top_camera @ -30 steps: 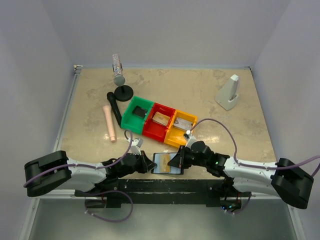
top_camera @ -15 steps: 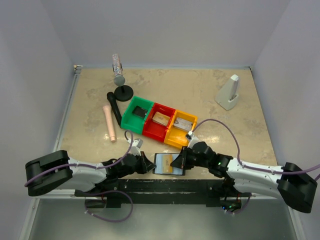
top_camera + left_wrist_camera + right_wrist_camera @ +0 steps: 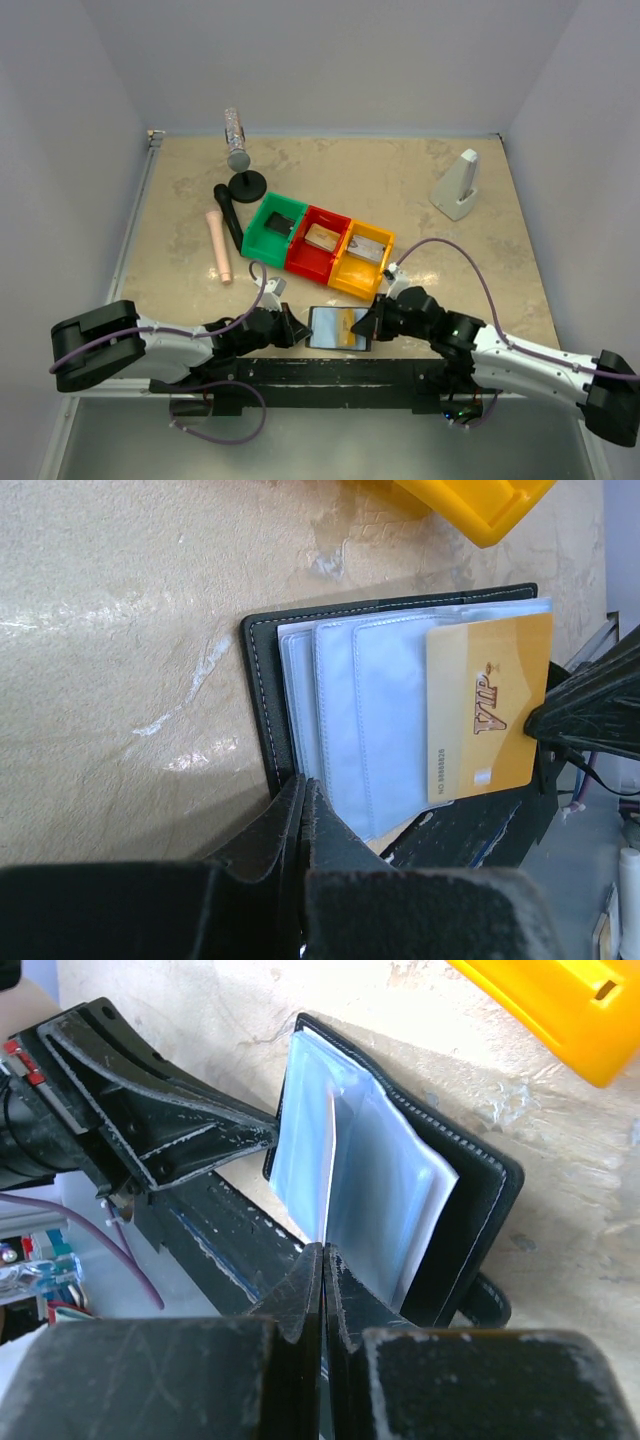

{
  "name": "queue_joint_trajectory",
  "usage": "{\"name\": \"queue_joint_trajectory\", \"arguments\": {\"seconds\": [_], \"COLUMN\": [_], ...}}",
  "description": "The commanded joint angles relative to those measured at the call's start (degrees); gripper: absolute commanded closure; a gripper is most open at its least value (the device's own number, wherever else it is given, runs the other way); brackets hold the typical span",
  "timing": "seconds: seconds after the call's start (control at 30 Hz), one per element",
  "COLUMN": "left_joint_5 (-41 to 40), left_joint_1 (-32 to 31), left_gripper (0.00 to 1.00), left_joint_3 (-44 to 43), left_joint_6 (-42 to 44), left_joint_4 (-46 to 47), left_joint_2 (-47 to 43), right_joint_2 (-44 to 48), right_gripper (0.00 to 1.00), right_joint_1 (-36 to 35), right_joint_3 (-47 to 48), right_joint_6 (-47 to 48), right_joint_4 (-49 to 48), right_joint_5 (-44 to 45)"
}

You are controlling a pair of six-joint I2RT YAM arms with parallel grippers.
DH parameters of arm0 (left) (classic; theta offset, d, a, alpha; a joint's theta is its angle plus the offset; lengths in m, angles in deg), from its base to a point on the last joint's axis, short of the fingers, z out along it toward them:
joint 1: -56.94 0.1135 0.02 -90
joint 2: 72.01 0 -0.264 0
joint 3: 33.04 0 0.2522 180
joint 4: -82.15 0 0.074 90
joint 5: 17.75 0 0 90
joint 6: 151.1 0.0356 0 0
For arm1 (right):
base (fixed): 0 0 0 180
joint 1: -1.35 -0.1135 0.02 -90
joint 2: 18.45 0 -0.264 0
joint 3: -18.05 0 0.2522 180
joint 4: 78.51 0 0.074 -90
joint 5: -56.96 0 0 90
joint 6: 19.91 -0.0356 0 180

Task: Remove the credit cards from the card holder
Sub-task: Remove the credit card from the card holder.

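The black card holder (image 3: 322, 329) lies open at the table's near edge, its grey-blue sleeves (image 3: 385, 720) facing up. A gold credit card (image 3: 490, 715) sticks out of a sleeve toward the right. My right gripper (image 3: 372, 325) is shut on that card's right edge; in the right wrist view the card runs edge-on out of the jaws (image 3: 325, 1250). My left gripper (image 3: 303, 783) is shut, its tips pressed against the holder's left edge (image 3: 272, 1150), nothing between the fingers.
Green (image 3: 273, 230), red (image 3: 318, 245) and yellow (image 3: 364, 258) bins stand in a row just behind the holder. A pink cylinder (image 3: 219, 245), a black stand with a bottle (image 3: 243, 170) and a white object (image 3: 457, 185) lie farther back. A black rail (image 3: 330, 372) borders the near edge.
My right gripper has drawn back to the right, and the gold card has slid farther out of its sleeve. The left gripper has stayed in place on the holder.
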Motion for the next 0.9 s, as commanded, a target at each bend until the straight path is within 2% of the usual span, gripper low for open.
{"name": "queue_joint_trajectory", "arguments": {"seconds": [0.0,0.2,0.43,0.53,0.63,0.77,0.87], "left_joint_5": [-0.88,0.09,-0.61,-2.72,-4.13,-2.47,1.13], "left_joint_1": [-0.29,-0.29,-0.21,0.14,0.93,2.95,3.13], "left_gripper": [1.00,1.00,0.68,0.55,0.48,0.31,0.27], "left_joint_3": [2.87,-0.55,-9.86,-11.72,-8.75,-0.76,3.74], "left_joint_6": [1.06,6.24,12.84,14.07,15.39,13.64,12.06], "left_joint_4": [-0.51,-2.08,-14.98,-21.84,-23.18,-21.52,-18.36], "left_joint_2": [-0.74,-5.57,-16.90,-23.49,-32.70,-47.29,-56.01], "right_joint_2": [5.37,9.25,9.08,8.55,7.94,6.88,6.62], "right_gripper": [1.00,1.00,1.00,1.00,1.00,1.00,1.00], "right_joint_1": [0.30,0.30,0.30,0.30,0.30,0.30,0.48], "right_joint_3": [1.99,6.55,12.62,15.25,17.81,19.48,19.05], "right_joint_6": [2.10,5.44,9.31,11.86,13.97,13.71,11.43], "right_joint_4": [5.62,12.21,16.61,16.44,15.57,12.06,6.61], "right_joint_5": [2.06,1.53,0.21,-3.73,-8.39,-14.02,-16.22]}}
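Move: The gold card is pinched edge-on in my right fingers, its middle about 2 cm to their left. The open card holder's middle lies below this, some 4 cm left and 5 cm down. From my right hand the red tray is about 22 cm ahead and 8 cm left, the yellow tray 17 cm ahead and 3 cm right. From my left hand, whose shut tips touch the holder's left border, the card is about 9 cm right, 2 cm ahead and 3 cm up. Keeping my pinch on the gold card, I lift it with my right hand some 11 cm up off the open holder, easing slightly back towards my base and turning the wrist a little counter-clockwise. My left fingertips come off the holder's left border; that hand rises about 15 cm, its fingers opening wide and tipping up to nearly level. ##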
